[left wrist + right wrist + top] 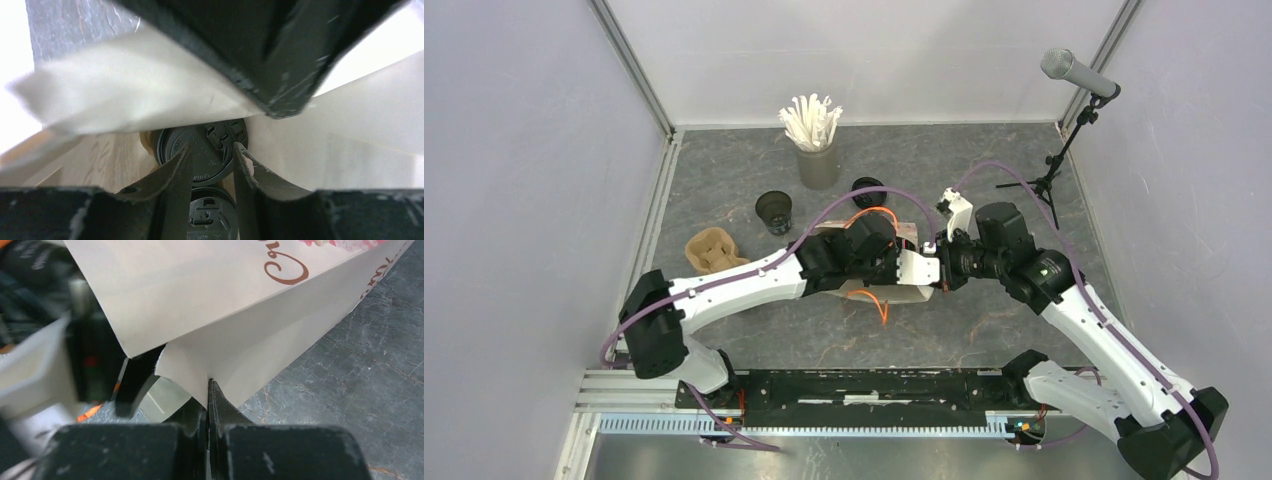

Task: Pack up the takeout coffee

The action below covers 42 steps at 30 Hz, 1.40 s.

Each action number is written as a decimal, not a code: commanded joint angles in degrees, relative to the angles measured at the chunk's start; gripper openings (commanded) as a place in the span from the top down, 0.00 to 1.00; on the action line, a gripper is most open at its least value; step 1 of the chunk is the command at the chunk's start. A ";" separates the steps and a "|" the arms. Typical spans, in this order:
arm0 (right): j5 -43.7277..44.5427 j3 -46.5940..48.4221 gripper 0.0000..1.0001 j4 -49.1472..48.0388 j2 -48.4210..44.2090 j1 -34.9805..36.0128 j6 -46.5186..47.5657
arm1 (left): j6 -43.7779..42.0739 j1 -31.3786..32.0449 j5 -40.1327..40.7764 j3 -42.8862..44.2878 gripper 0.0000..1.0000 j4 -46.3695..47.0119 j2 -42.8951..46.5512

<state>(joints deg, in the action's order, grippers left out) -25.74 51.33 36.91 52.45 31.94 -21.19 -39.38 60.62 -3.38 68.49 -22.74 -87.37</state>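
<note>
Two takeout coffee cups with black lids sit inside a white paper bag (906, 294): one lid (170, 145) further in, the other (212, 215) nearer. My left gripper (211, 156) reaches into the bag just above them, jaws a little apart with nothing between them. My right gripper (208, 390) is shut on the bag's rim (200, 365) at its right side, holding the mouth open. Outside the bag, an open black cup (774, 211) stands on the table and a black lid lies beyond the bag.
A grey cup of white straws (817, 160) stands at the back. A brown pulp carrier (712, 250) lies beyond my left arm. A microphone stand (1064, 150) rises at the back right. White walls close in the table.
</note>
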 commanded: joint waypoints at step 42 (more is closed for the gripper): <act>-10.80 12.37 1.00 5.80 10.80 -10.15 -5.85 | 21.33 1.28 12.29 17.96 0.00 -16.06 11.07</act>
<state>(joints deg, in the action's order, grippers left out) -34.74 60.86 41.41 62.81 22.35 -26.79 -22.06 61.84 4.60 82.37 -35.14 -75.07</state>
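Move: The left fingers are inside the bag's mouth; the right-hand coffee cup lies about 5 cm to their right, 2 cm ahead and 10 cm below. The other cup stands some 9 cm to the left of that cup, and the far orange handle arches about 7 cm ahead and 4 cm left of the left fingers. From the right hand, pinching the bag's right rim, the right-hand cup is roughly 5 cm left, 3 cm ahead and 14 cm lower. Left hand rises some 14 cm from the bag, opening wide; right hand, still pinching the rim, edges forward. ##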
